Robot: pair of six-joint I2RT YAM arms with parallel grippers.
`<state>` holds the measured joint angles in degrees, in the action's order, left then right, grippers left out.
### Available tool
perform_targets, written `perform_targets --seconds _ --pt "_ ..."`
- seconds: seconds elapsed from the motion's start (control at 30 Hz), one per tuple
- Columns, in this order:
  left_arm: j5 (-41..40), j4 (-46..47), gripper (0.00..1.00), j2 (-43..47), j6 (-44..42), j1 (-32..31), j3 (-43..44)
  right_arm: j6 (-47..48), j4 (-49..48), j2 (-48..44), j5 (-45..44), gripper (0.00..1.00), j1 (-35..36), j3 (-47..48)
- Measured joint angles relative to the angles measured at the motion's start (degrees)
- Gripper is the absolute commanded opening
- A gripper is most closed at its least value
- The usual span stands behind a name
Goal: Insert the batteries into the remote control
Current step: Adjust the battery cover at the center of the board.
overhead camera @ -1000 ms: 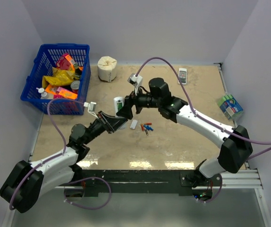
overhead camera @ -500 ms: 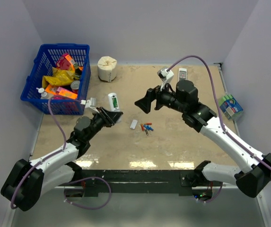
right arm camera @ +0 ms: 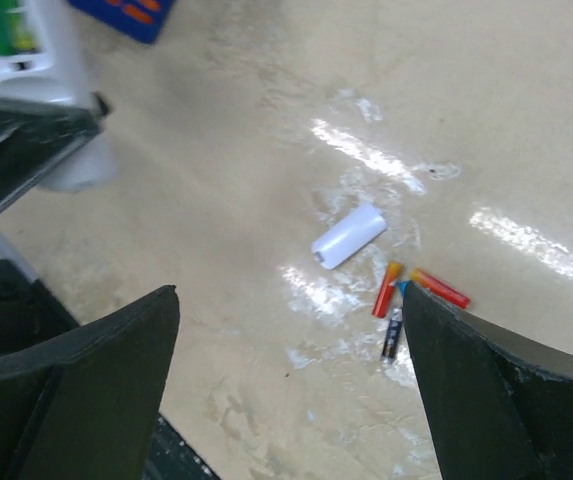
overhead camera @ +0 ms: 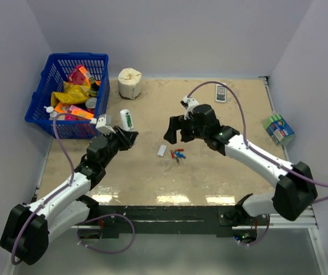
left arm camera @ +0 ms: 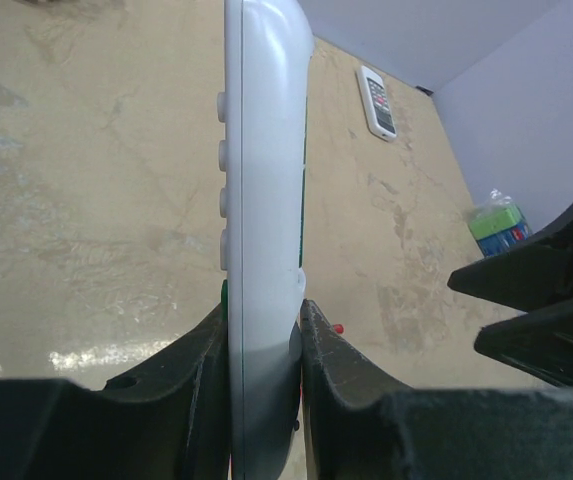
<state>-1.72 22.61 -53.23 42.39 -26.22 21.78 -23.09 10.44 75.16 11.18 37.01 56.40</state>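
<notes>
My left gripper [overhead camera: 125,135] is shut on the lower end of the slim silver-white remote control [overhead camera: 126,119] and holds it above the table, left of centre. In the left wrist view the remote [left arm camera: 262,180] stands edge-on between my fingers [left arm camera: 321,360], its side buttons facing left. Several small batteries [overhead camera: 178,154] in red, orange and blue lie in a loose cluster at mid-table, also visible in the right wrist view [right arm camera: 406,300]. My right gripper [overhead camera: 175,130] is open and empty, hovering well above and left of the batteries [right arm camera: 291,300].
A small white battery cover [overhead camera: 162,150] lies left of the batteries. A blue basket [overhead camera: 43,97] of groceries stands at back left, a tissue roll [overhead camera: 130,83] beside it. A shorter white handset [overhead camera: 221,91] lies at the back. A green-blue pack [overhead camera: 278,129] lies at the right edge.
My right gripper has left the remote, swung away to the right, then come down towards the batteries. My left gripper has carried the remote leftward and farther back.
</notes>
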Motion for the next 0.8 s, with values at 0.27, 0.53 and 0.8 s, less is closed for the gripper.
perform_targets --seconds 0.27,0.53,0.8 --pt "2.93 -1.81 0.00 0.76 -1.55 1.46 -2.75 -4.79 11.93 18.38 -12.61 0.80 3.15 15.15" --pt "5.53 -2.75 0.00 1.51 -2.71 1.46 -4.81 -9.90 19.76 33.22 -18.10 0.73 10.32 26.77" --pt "6.82 -3.08 0.00 5.44 -2.82 1.46 -7.37 -9.77 23.34 36.94 -17.70 0.66 10.64 27.39"
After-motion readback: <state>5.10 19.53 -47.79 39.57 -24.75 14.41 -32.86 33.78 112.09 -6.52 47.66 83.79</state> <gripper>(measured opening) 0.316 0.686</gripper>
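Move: The battery cover lies on the board about 6 cm to the left of the empty right hand, 2 cm ahead and some 19 cm below it. The loose batteries lie about 10 cm to the right of the cover and 2 cm nearer the bases. From the left hand, which still holds the remote, the cover is roughly 16 cm to the right, about level with it fore and aft, and 18 cm below. Right hand sinks some 14 cm, drifting left over the battery cover, tipping down, fingers narrowing; left lowers remote. ##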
